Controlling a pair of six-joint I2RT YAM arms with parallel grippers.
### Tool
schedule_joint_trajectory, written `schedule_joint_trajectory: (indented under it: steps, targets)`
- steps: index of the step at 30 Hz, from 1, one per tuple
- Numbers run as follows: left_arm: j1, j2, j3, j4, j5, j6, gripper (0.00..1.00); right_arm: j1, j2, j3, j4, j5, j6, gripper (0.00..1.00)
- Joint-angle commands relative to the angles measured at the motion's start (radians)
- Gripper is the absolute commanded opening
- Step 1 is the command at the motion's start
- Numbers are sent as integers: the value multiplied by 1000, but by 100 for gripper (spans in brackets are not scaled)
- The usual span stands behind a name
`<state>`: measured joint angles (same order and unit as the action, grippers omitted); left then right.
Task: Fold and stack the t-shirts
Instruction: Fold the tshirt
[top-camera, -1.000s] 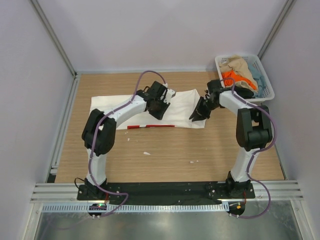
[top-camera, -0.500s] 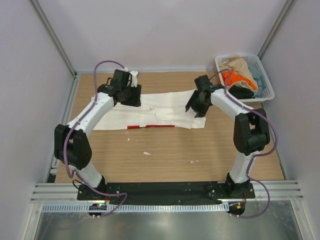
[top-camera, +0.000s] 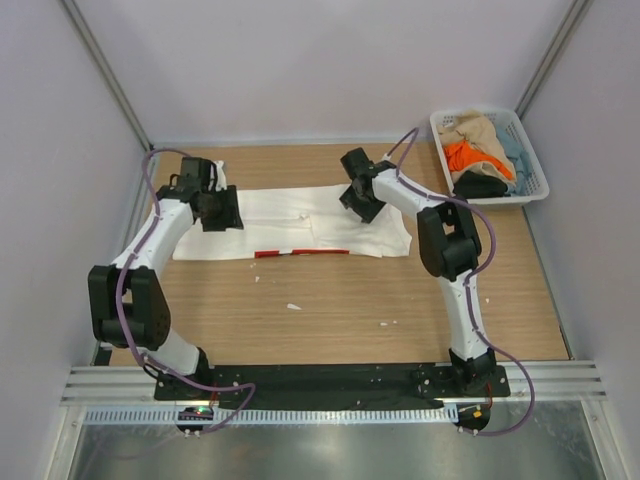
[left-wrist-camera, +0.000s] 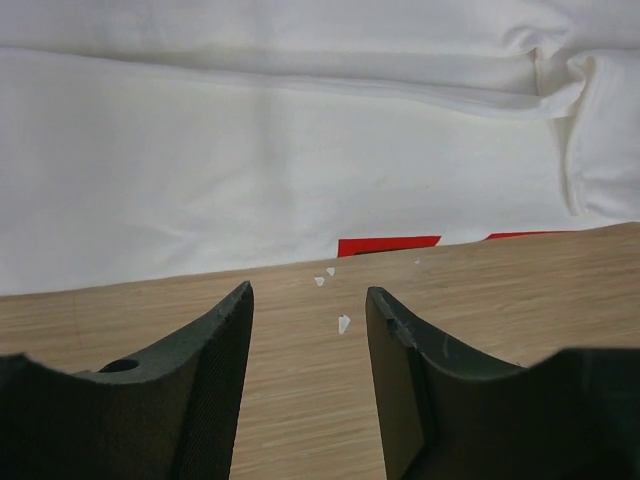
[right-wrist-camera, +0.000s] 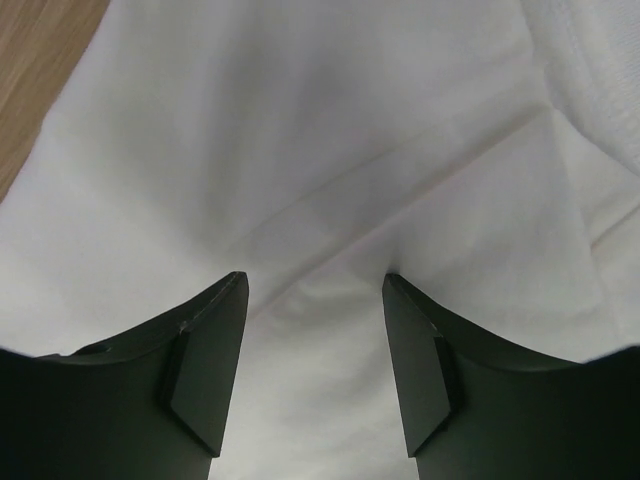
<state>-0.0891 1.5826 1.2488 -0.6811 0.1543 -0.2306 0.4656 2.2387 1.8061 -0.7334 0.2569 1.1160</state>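
A white t-shirt (top-camera: 300, 220) lies spread flat across the back of the table, with a red strip of its print (top-camera: 300, 252) showing along its near edge. My left gripper (top-camera: 218, 208) is at the shirt's left end. In the left wrist view it (left-wrist-camera: 308, 300) stands open over bare wood, with the white t-shirt (left-wrist-camera: 300, 170) and the red print (left-wrist-camera: 388, 245) just beyond its tips. My right gripper (top-camera: 358, 197) hovers over the shirt's right half. It (right-wrist-camera: 315, 285) is open with nothing between the fingers, only white cloth (right-wrist-camera: 330, 150) below.
A white lattice basket (top-camera: 533, 170) at the back right holds a tan t-shirt (top-camera: 478, 128), an orange one (top-camera: 465, 155), a pale blue one (top-camera: 512, 148) and a black one (top-camera: 480, 185). Small white flecks (top-camera: 293, 306) lie on the wood in front of the shirt.
Both grippers have opened and let go of the white t-shirt. The left arm has swung out to the shirt's left end, and the right gripper has moved left and back.
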Motion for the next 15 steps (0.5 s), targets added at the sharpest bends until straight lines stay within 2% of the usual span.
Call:
schedule_joint_trajectory:
  steps: [1,8,13,15]
  targets:
    - [-3,-58,-25,12,57,-24,51,7,123,50,-55,100,-34,64]
    - [-4,-38,-57,12,122,-59,50,-7,312,312,-60,171,-332,65]
    - [-9,8,-48,9,163,-90,51,-27,357,392,55,24,-517,65]
    - [-26,27,-23,5,166,-104,51,-33,390,472,48,16,-620,65]
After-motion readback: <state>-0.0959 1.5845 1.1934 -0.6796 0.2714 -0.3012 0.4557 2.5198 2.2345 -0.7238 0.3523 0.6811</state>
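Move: The right part of the t-shirt lies directly beneath the right hand's open fingertips, no more than about 1 cm down. From this hand, the shirt's right end is some 11 cm to the right and 8 cm nearer the base; the red strip on the near hem is about 16 cm left and 12 cm back; the small crease mid-shirt is about 16 cm left, nearly level. From the left hand, that right part lies about 33 cm right, 10 cm ahead and 11 cm below. Forward, away from the base, the right hand slides low over the table about 8 cm, its spread fingertips pressing on the t-shirt's right part and dragging the cloth along, while the wrist turns counter-clockwise some 20 degrees and tilts. The left hand, open and clear of the cloth, eases back and right by about 3 cm in all, sinking slightly. ##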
